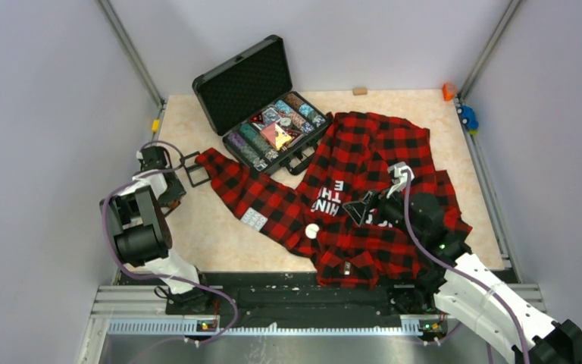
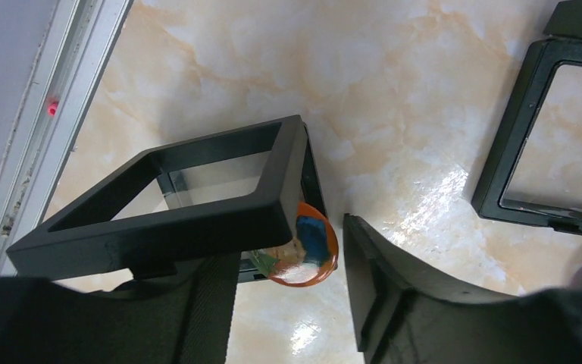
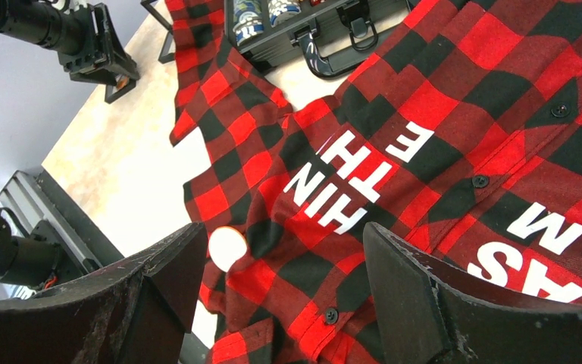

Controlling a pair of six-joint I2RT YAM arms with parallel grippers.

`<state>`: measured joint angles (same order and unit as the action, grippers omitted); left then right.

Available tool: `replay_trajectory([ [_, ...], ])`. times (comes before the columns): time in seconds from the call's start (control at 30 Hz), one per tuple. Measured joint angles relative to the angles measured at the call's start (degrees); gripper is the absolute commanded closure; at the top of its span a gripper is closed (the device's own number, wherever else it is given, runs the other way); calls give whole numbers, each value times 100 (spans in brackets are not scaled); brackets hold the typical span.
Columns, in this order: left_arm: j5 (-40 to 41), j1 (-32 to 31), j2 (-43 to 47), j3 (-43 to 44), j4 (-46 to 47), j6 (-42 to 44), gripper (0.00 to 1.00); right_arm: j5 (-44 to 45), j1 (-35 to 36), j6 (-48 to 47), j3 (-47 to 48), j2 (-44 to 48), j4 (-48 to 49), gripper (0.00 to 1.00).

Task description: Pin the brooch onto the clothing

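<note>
The brooch (image 2: 307, 250), a round orange one with blue and green on it, lies at the corner of a black display frame (image 2: 159, 220) on the marble table. My left gripper (image 2: 292, 262) is open around it at the table's left side (image 1: 171, 196). A gap shows between the brooch and the right finger (image 2: 379, 288), and the frame partly hides the left finger. The clothing (image 1: 371, 159), a red-and-black checked shirt with white lettering (image 3: 364, 174), is spread over the middle and right. My right gripper (image 3: 284, 231) hovers open above it (image 1: 364, 206), holding nothing.
A second black frame (image 2: 538, 144) lies just right of the first. An open black case (image 1: 273, 125) of small items stands behind the shirt's sleeve. A white round disc (image 1: 312, 230) rests on the shirt's lower part. Small toys (image 1: 467, 117) sit at the back right edge.
</note>
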<state>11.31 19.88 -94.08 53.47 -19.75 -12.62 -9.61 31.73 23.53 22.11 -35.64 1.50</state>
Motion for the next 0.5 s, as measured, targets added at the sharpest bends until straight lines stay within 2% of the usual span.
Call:
replay_trajectory([
  [0.27, -46, 2, -33, 96, -85, 37, 61, -22, -13, 2, 0, -2, 22, 23],
  [0.5, -101, 2, -20, 96, -136, 35, 64, -46, -15, 2, 0, -2, 24, 23],
])
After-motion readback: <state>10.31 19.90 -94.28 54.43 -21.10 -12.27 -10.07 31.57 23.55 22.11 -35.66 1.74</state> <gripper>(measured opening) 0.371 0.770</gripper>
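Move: The orange-rimmed brooch sits almost at my left fingertips, about 1 cm ahead and 1 cm below, in the corner of an open black display frame whose middle is some 4 cm to my left, level with me. A second, empty frame lies about 11 cm ahead and 8 cm right, the sleeve end some 14 cm ahead and 12 cm right. From my idle right hand the brooch is roughly 9 cm ahead, 56 cm left and 16 cm lower. I hold my left hand where it is, low over the frame corner with the fingers still slanting steeply down, and steadily close them from a bit over half open to a bit over a third, one on either side of the brooch, pinching its rim between the tips. The hand itself shifts hardly at all. ##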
